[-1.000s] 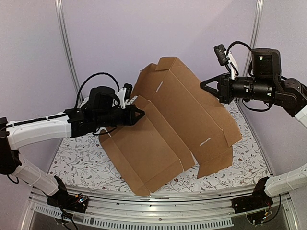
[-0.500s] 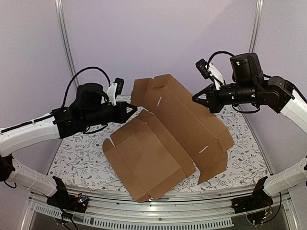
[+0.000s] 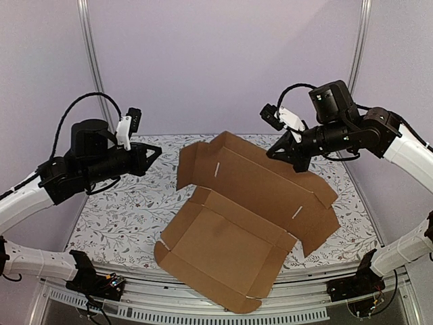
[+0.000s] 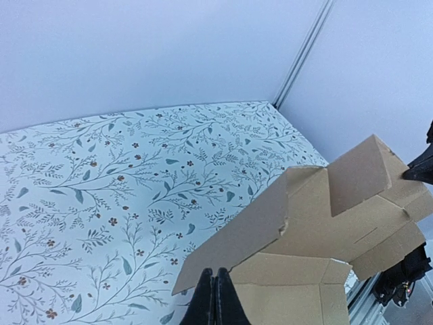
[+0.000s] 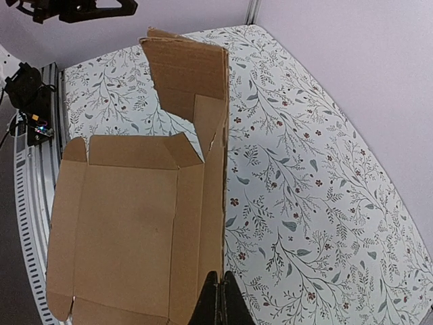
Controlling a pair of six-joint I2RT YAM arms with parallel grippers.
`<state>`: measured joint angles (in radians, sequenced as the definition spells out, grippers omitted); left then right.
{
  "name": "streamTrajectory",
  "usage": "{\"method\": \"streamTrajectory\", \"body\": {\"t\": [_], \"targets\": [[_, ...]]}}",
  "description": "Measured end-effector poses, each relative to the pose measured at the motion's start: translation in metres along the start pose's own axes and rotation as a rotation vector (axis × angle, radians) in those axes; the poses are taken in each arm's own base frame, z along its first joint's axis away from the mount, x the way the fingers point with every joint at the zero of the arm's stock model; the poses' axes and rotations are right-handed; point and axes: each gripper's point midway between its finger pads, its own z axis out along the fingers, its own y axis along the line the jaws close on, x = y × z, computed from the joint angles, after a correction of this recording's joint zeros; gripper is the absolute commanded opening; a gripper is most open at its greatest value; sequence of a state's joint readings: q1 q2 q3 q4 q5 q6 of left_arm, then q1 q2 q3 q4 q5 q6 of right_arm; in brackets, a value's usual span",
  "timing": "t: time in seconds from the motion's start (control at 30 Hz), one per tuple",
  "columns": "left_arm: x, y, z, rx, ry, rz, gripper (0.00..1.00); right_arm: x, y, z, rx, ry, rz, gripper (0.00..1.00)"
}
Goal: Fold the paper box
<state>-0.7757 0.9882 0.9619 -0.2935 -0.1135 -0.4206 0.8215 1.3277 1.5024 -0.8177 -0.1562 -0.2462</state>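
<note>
The paper box (image 3: 230, 230) is a brown cardboard sheet held up open above the flowered table (image 3: 115, 217) by my right gripper, with its back panel and side flaps raised. Its near corner hangs over the front rail. My left gripper (image 3: 157, 149) is shut and empty, hovering left of the box's far left flap with a gap between them. From the left wrist, the shut tips (image 4: 216, 273) point at the box (image 4: 298, 217) just ahead. My right gripper (image 3: 271, 154) is shut, its tips at the raised back panel's upper edge. In the right wrist view the tips (image 5: 218, 277) sit right on that edge of the box (image 5: 128, 223).
Metal frame posts (image 3: 91, 61) rise at the back corners in front of the lilac walls. A slotted metal rail (image 3: 203, 308) with cable clusters runs along the near edge. The left arm (image 5: 74, 8) shows at the top of the right wrist view.
The box has swung down toward the near edge but still hangs tilted from my right gripper. My left gripper has pulled back left off it. My right gripper has moved left and down.
</note>
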Motion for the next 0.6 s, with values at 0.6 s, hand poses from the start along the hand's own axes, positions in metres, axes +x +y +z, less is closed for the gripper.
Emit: {"method": "streamTrajectory", "body": {"t": [0.6], "targets": [[0.07, 0.063, 0.054, -0.053, 0.163, -0.086, 0.0, 0.004, 0.037, 0.004, -0.171, -0.02, -0.245, 0.0]]}}
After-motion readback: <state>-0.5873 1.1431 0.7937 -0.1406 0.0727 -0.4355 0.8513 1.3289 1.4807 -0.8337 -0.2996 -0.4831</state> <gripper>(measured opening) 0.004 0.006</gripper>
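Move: My left hand is shut and empty. The raised panel's left end flap lies about 4 cm ahead of it, 8 cm to its right and 9 cm below. The box tray hangs some 11 cm back, 18 cm right and 20 cm down from it. My right hand already pinches the panel's top edge. From there the end flap is around 22 cm left, 6 cm ahead and 9 cm lower, and the tray 11 cm left, 9 cm back and 20 cm lower. I sink my left hand about 10 cm just outside the end flap, easing forward roughly 4 cm and tipping the shut fingers down some 10 degrees. Meanwhile my right hand keeps its pinch on the panel's top edge and draws it back about 3 cm and slightly left, turning counter-clockwise around 15 degrees. ##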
